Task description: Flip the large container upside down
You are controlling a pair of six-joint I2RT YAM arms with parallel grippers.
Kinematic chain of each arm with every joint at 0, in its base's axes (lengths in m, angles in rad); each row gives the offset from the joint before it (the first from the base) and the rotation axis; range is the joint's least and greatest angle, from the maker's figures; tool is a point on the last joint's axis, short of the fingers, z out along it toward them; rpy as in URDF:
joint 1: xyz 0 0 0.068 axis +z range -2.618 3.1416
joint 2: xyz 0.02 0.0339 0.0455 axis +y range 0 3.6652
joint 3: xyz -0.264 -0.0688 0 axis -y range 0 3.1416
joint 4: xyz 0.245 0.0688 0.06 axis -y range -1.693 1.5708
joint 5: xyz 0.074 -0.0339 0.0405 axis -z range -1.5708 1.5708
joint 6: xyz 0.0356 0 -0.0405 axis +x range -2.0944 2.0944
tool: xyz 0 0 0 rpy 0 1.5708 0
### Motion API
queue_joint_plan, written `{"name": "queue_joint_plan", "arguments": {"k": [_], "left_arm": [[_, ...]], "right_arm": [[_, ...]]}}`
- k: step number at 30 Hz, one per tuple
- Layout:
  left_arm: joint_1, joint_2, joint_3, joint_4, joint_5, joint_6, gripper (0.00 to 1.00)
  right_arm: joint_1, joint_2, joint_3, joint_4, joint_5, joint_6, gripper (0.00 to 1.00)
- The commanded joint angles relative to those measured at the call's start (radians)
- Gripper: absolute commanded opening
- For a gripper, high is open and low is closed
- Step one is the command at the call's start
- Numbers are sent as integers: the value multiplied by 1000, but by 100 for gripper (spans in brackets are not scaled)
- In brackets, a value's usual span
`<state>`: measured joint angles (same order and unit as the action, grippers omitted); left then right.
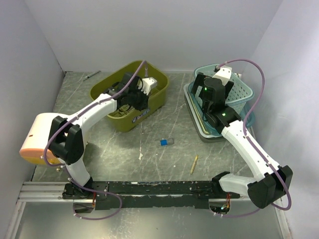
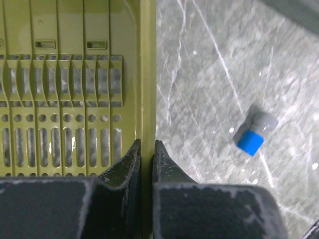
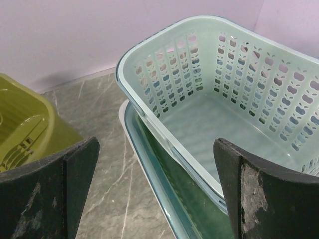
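The large olive-green container stands upright at the back left of the table. My left gripper is shut on its near right wall. In the left wrist view the two fingers pinch the olive rim at the gripper, with the slotted inside to the left. My right gripper is open and empty, hovering over the near left rim of a pale teal basket. In the right wrist view that rim lies between the spread fingers of the gripper.
The teal basket sits in a teal tray at the back right. A small blue-capped vial lies mid-table. A wooden stick lies nearer the front. A pen lies at the back left. Walls enclose three sides.
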<state>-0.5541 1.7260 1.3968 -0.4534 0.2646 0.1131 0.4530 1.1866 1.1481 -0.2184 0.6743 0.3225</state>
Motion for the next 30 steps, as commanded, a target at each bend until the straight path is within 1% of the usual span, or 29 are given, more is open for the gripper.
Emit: {"name": "queue_joint_plan", "arguments": {"k": [1,6,8,10,13,15,16,17,19,20,21,22,23,25,27,28,30], "left_arm": [[2,22,193,-23,40,-122,7],[16,39,405,-11,142,-327,7],[50,58,463,15,236,-423,7],[98,68,479,79,347,-560,7],[181,41,384,308,496,-806,7],[234,19,292,525,575,-970,7],[252,13,248,588,598,-1048,7],[268,13,210,693,612,-1101,7],[296,32,159,786,634,-1190,7],[311,44,129,864,654,-1247,7],[323,58,94,960,671,-1326,7],[334,71,51,1089,687,-1421,7],[347,89,3,1204,696,-1544,7],[362,124,-45,1386,705,-1691,7],[373,148,-85,1491,693,-1784,7],[376,156,-101,1517,684,-1809,7],[383,162,-123,1521,670,-1827,7]], "right_arm": [[0,-9,7,-12,1,20,100],[0,-22,-2,-7,7,21,100],[0,-26,-2,-9,8,22,100],[0,-30,1,-14,11,21,100],[0,-43,-8,-13,22,18,100],[0,-57,-18,-8,28,17,100],[0,-61,-22,-6,30,19,100],[0,-65,-26,-5,33,21,100],[-1,-72,-32,3,37,23,100],[0,-73,-32,5,37,22,100],[0,-73,-29,3,38,20,100],[-1,-73,-26,-2,39,18,100],[-1,-72,-22,-8,44,18,100],[0,-71,-18,-17,52,19,100],[0,-73,-18,-18,56,19,100],[0,-74,-20,-16,54,18,100],[0,-76,-22,-12,50,19,100]]}}
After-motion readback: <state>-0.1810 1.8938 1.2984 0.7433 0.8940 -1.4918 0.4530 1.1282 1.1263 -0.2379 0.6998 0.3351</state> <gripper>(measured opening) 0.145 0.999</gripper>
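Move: The left hand already pinches the near-right rim of the olive container, whose middle lies about 6 cm to its left, 5 cm ahead and 6 cm below. A small blue-and-grey cylinder sits on the table some 13 cm back and 10 cm right of this hand, 14 cm lower; the pale basket stands roughly 32 cm right, 4 cm ahead, 5 cm lower. From the idle right hand the container is some 33 cm left, 4 cm ahead and 22 cm below. Upward first, the left hand hauls the pinched rim up nearly 20 cm with a little forward and rightward travel, then swings forward and left while sinking about 4 cm. All the while the wrist rolls to bring its right side up, in the end by some 80 degrees, tipping the container over to the left; the fingers keep their hold on the rim. ##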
